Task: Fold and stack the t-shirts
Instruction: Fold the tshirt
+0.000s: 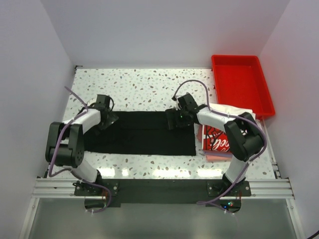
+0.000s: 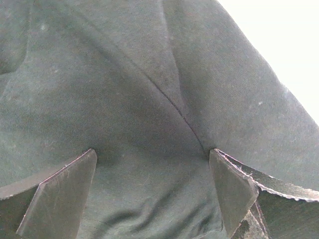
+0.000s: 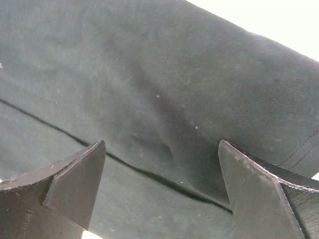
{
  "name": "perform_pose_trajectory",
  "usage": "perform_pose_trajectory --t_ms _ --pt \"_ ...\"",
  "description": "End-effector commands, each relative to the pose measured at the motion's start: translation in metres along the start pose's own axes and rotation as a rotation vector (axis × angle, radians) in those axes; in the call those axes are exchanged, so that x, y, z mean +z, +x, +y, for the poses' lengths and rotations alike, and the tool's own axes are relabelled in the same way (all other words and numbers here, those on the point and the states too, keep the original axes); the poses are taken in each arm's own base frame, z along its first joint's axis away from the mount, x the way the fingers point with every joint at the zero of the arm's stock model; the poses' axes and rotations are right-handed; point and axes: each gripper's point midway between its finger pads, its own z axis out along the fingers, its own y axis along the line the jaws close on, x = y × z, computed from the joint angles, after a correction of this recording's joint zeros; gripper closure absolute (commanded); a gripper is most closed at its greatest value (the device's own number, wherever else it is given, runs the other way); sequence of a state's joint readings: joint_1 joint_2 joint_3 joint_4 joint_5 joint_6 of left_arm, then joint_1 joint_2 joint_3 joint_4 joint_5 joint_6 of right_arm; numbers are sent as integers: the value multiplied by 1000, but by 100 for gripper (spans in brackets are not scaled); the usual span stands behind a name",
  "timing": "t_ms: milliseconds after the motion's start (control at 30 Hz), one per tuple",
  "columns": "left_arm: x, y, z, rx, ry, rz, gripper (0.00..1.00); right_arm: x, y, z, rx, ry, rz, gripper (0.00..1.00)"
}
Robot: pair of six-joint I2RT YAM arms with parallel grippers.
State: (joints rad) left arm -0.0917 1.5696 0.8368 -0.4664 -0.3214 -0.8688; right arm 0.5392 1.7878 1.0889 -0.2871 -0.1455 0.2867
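Observation:
The black t-shirt (image 1: 144,139) lies folded into a long flat strip across the middle of the table. My left gripper (image 1: 106,117) is down on its far left end, and my right gripper (image 1: 175,118) is on its far edge near the right end. In the left wrist view the gripper (image 2: 152,154) is open, with its fingertips (image 2: 75,179) resting on black cloth (image 2: 124,74). In the right wrist view the gripper (image 3: 162,147) is also open and straddles a fold edge in the black cloth (image 3: 174,74). Under my right arm lies a white t-shirt with a red-and-black print (image 1: 214,139), with a pinkish one (image 1: 215,157) beneath it.
A red plastic tray (image 1: 241,84) stands at the back right corner. White walls close in the speckled table (image 1: 149,87) on three sides. The metal rail (image 1: 159,188) with the arm bases runs along the near edge.

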Motion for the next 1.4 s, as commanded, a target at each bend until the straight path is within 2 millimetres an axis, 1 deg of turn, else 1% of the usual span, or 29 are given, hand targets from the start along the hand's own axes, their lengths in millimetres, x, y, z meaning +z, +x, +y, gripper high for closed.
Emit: perform_pose_trajectory --t_ms 0,33,67,100,133,167,200,233,267,300,333,367,400,433,467,567,633,700,767,933,1000,1067,1100,1167,1200,1267,1300,1333,1367 --pt "29 -14 -46 -26 101 10 0 -1 25 11 23 -24 33 1" --pt "35 -22 -66 -16 127 9 0 -5 31 14 25 -28 35 1" --pt "37 -24 -78 -1 137 0 0 -7 41 20 35 -36 52 1" --pt "40 -29 -87 3 140 -10 0 -8 63 17 39 -28 92 1" --pt "48 -37 -105 10 143 -5 0 -13 73 20 38 -29 105 1" --pt "48 -34 -121 33 167 14 0 -22 80 32 21 -56 101 1" --pt "50 -35 -134 52 178 18 0 -26 99 33 17 -57 134 1" --pt "57 -43 -157 62 199 6 0 -30 108 39 11 -75 145 1" --pt "58 -38 -174 95 214 4 0 -39 115 56 -26 -127 143 1" --pt "60 -35 -187 114 222 18 0 -44 127 65 -40 -164 172 1" --pt "66 -42 -215 120 256 9 0 -47 133 73 -55 -192 181 1" --pt "65 -34 -234 151 284 13 0 -51 140 85 -88 -229 189 1" --pt "67 -31 -248 164 300 15 0 -57 144 98 -101 -286 204 1" --pt "74 -33 -270 170 324 16 0 -59 145 107 -117 -325 200 1" --pt "73 -23 -287 190 365 45 0 -61 149 118 -141 -364 208 1" --pt "77 -16 -330 190 464 68 0 -63 153 142 -184 -456 220 1" --pt "80 -19 -347 167 509 62 0 -61 155 154 -194 -498 236 1" --pt "78 -22 -357 136 544 53 0 -59 158 161 -208 -516 246 1" --pt "78 -28 -358 105 529 22 0 -56 162 162 -219 -508 262 1" --pt "70 -49 -370 78 564 -45 0 -63 145 166 -250 -490 204 1" --pt "56 -60 -383 72 617 -71 0 -69 129 171 -262 -488 153 1" --pt "41 -65 -392 77 669 -75 0 -76 115 171 -269 -461 105 1" --pt "27 -72 -399 78 702 -86 0 -79 100 171 -267 -429 53 1" --pt "-6 -86 -405 84 736 -118 0 -92 83 174 -248 -415 -8 1" --pt "-37 -101 -406 84 763 -154 0 -96 70 173 -235 -385 -60 1" --pt "-76 -111 -406 118 802 -200 0 -103 57 170 -207 -350 -116 1" --pt "-113 -121 -400 127 840 -231 0 -112 47 169 -197 -333 -161 1" --pt "-129 -122 -394 142 851 -237 0 -112 39 155 -167 -250 -198 1" --pt "-144 -120 -387 174 863 -245 0 -115 35 149 -149 -219 -217 1"
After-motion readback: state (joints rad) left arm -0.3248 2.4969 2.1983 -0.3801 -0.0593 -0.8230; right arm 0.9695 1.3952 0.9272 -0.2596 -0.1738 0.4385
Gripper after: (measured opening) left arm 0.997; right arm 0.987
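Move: My left hand rests open and fingers down on the left part of the flattened black t-shirt strip, whose middle is about 17 cm to its right and 7 cm back. For my right hand, on the strip's right part, that middle is some 17 cm left and 8 cm back. From my right hand, the folded shirt stack is about 30 cm right and 7 cm back, and the red bin 37 cm right and 22 cm ahead. With both grippers staying open and their tips on the black cloth, I drag it round like a wheel: my left hand sweeps forward about 32 cm, curving rightward, while my right pulls back some 20 cm and left, turning counter-clockwise. Then the right hand lifts clear, easing forward, and the left starts to rise at the far end. ##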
